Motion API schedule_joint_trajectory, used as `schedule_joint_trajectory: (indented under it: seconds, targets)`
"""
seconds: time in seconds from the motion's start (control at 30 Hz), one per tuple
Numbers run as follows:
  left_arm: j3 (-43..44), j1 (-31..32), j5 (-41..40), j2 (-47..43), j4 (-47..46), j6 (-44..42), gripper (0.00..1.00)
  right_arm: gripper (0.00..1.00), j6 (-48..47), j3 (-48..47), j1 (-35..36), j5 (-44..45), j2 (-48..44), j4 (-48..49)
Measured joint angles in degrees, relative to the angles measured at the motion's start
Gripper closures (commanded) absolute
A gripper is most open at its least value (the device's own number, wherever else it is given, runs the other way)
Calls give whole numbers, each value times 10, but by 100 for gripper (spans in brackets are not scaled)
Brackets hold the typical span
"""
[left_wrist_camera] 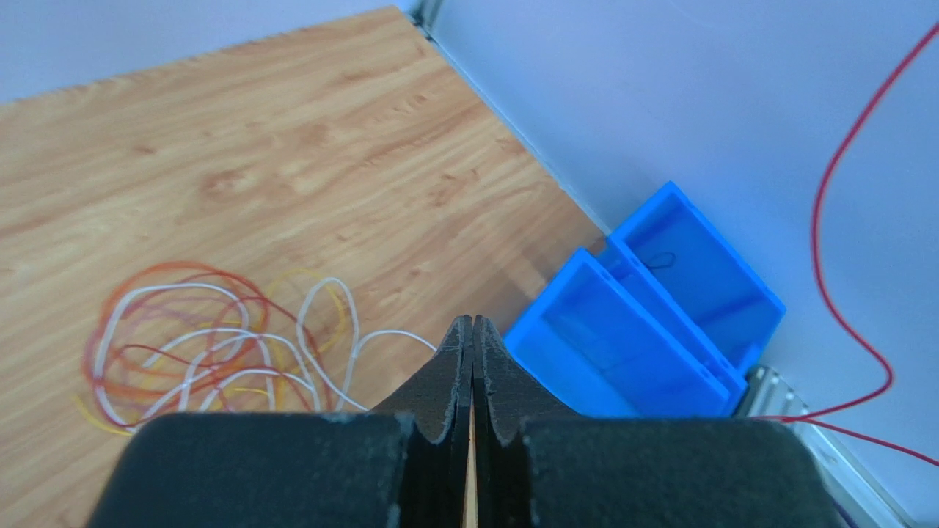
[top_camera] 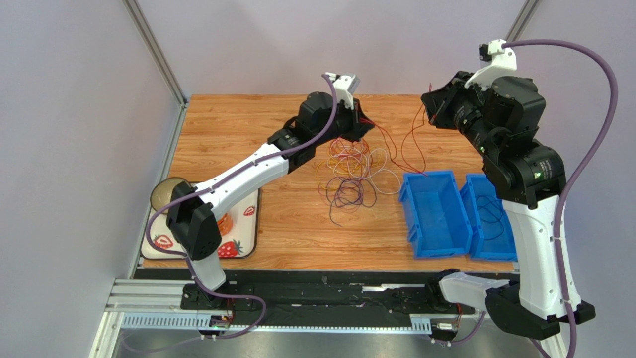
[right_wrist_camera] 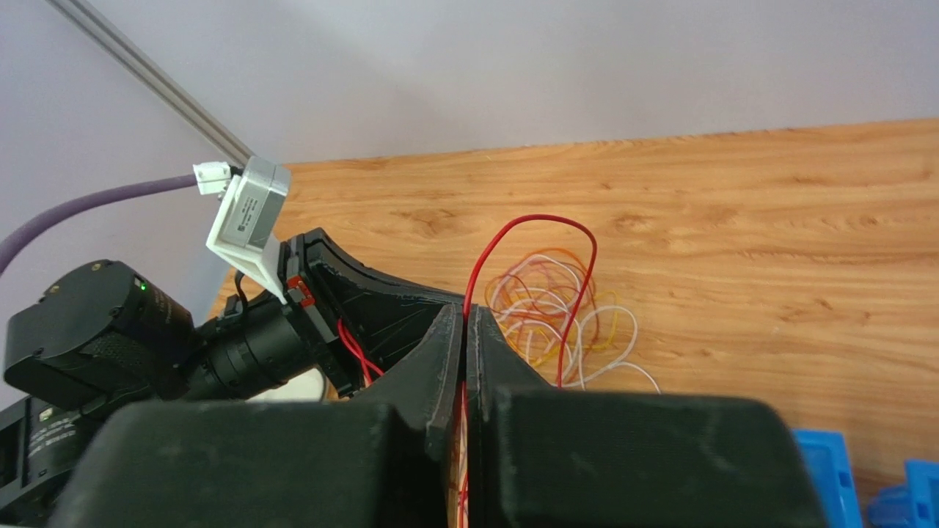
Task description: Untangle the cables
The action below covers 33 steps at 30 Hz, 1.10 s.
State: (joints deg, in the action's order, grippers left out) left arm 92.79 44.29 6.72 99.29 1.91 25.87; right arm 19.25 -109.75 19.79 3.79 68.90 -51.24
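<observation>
A tangle of thin cables (top_camera: 352,173) in orange, white, purple and yellow lies on the wooden table mid-way between the arms; it also shows in the wrist views as tangle (left_wrist_camera: 209,341) and tangle (right_wrist_camera: 551,303). One red cable (top_camera: 404,153) is lifted out of it and strung in the air between both grippers. My right gripper (top_camera: 431,102) is raised at the back right, and the right gripper (right_wrist_camera: 464,314) is shut with the red cable (right_wrist_camera: 540,220) running between its jaws. My left gripper (top_camera: 363,123) hovers above the tangle's far edge. The left gripper (left_wrist_camera: 473,322) is shut, and the red cable (left_wrist_camera: 817,220) disappears behind its right finger.
Two blue bins stand side by side right of the tangle: the nearer bin (top_camera: 429,177) and the outer bin (top_camera: 478,181), which holds a dark wire. A strawberry-print mat (top_camera: 240,245) with a round dish (top_camera: 170,194) lies at the left front. Grey walls enclose the table.
</observation>
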Motion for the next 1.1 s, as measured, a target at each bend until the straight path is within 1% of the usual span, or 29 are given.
schedule_joint_trajectory:
  seconds: [0.17, 0.37, 0.57, 0.83, 1.1]
  targets:
    - [24, 26, 31, 50, 8, 24, 100, 100, 0, 47, 0, 40, -24, -21]
    - [73, 74, 38, 121, 38, 26, 100, 100, 4, 117, 0, 92, -73, -42]
    - [130, 116, 45, 169, 49, 26, 100, 100, 9, 175, 0, 123, -118, -61]
    - [192, 144, 47, 216, 62, 26, 100, 100, 13, 257, 0, 155, -170, -70]
    - [279, 158, 46, 290, 90, 26, 100, 100, 20, 316, 0, 200, -196, -73]
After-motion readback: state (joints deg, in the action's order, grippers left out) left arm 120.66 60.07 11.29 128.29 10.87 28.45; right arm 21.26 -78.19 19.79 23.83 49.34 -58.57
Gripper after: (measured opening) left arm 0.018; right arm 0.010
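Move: Both hands already hold the red cable. The inner blue box it is taken to lies about 21 cm to the left hand's right, 8 cm back and 28 cm below; from the right hand it is level fore and aft, some 12 cm right and 43 cm below. The outer blue box stands another 16 cm or so to the right of the inner one, level with it. The remaining tangle lies straight ahead of the left hand, roughly 10 cm out and 32 cm below. Rightward, down and back, the left hand carries its end of the red cable about 20 cm towards the inner blue box, while the right hand sinks some 15 cm, also drifting right and back above that box. Both turn about 20 degrees clockwise, the right fingers also tipping down; both grippers stay shut on the cable as the hands draw closer together. ##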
